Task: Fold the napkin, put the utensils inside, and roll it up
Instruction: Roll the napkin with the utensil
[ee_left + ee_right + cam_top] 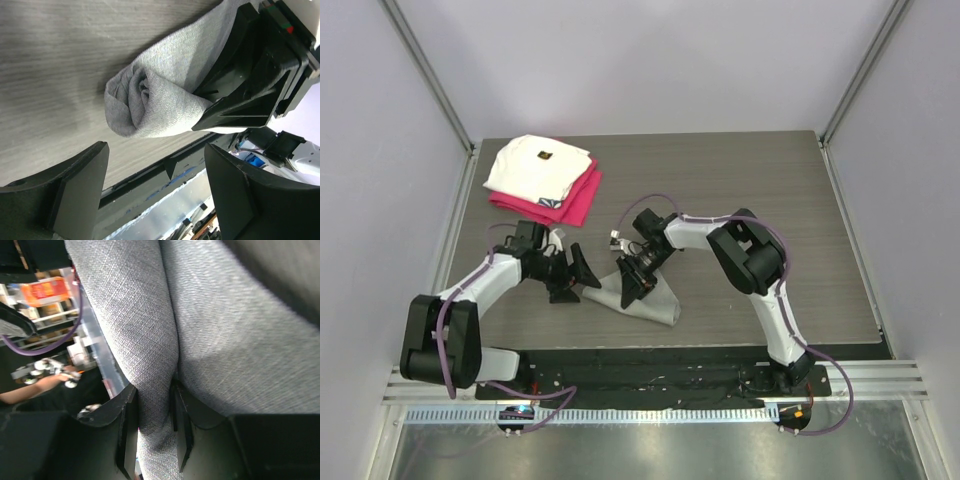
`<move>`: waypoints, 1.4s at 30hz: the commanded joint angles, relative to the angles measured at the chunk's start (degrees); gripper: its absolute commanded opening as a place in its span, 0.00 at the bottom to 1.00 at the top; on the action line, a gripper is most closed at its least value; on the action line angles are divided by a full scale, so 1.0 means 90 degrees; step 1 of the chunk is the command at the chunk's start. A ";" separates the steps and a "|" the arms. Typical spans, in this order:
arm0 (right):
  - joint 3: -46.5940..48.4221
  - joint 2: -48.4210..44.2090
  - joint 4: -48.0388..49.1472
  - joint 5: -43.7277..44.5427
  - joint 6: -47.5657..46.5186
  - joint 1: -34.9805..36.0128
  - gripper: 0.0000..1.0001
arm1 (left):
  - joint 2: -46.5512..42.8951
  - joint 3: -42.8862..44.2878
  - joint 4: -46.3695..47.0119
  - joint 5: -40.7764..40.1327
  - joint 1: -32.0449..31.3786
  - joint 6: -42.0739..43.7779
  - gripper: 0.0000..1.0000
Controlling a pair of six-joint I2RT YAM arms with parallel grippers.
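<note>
The light-grey napkin (pixel 658 301) lies partly rolled into a loose tube near the table's front middle. In the left wrist view its spiral end (pixel 145 100) faces me. My right gripper (pixel 633 279) is shut on the roll, and in the right wrist view a thick fold of the napkin (pixel 150 315) is pinched between the fingers (pixel 127 430). My left gripper (pixel 576 275) stands open just left of the roll's end, with nothing between its fingers (pixel 82 190). The utensils are hidden.
A folded white cloth (pixel 538 165) lies on a magenta-red folded cloth (pixel 578 203) at the table's back left. The black front rail (pixel 650 360) runs just in front of the roll's near side. Grey walls enclose the table.
</note>
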 commanded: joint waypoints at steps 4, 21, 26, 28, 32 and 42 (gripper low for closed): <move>0.0474 0.0619 -0.0109 -0.0045 0.0001 -0.0238 0.36 | 0.0446 0.0019 0.0618 0.0193 0.0018 0.0001 0.77; 0.0708 0.0660 -0.0217 0.0247 0.0079 -0.0287 0.40 | 0.1462 0.0302 0.1088 0.0271 0.0028 -0.0194 0.39; 0.0864 0.0074 -0.0382 0.0862 0.0138 -0.0287 0.52 | 0.1599 0.0536 0.0726 0.0125 0.0028 -0.0321 0.19; 0.0942 -0.0256 -0.0489 0.1223 0.0099 -0.0277 0.59 | 0.1677 0.0634 0.0415 0.0046 0.0018 -0.0331 0.14; 0.1041 -0.1028 -0.0529 0.2296 -0.0203 -0.0093 0.64 | 0.1872 0.0985 -0.0152 -0.0032 0.0018 -0.0273 0.03; -0.0766 -0.2768 0.1461 0.7834 -0.1727 0.2485 0.70 | 0.2302 0.1386 -0.0886 -0.0003 0.0028 -0.0224 0.02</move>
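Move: The gray napkin's left roll end lies just under the open left fingers, about 4 cm below, 2 cm to the right and 1 cm ahead. The right hand already pinches the roll; from it that end is some 8 cm to the left and 1 cm ahead, while the roll's right end is about 11 cm to the right and 4 cm back. The folded cloths sit 21 cm ahead of the left hand and 7 cm to its left. The roll's left end gets pinched between the left fingers, which sink about 3 cm and edge nearly as far forward as they shut. The right hand at first keeps its grip, tipping a little further, then opens to let go once the left has begun closing; it heads forward and up, then draws partly back while rising to some 7 cm, its wrist swinging back about 55 degrees. ##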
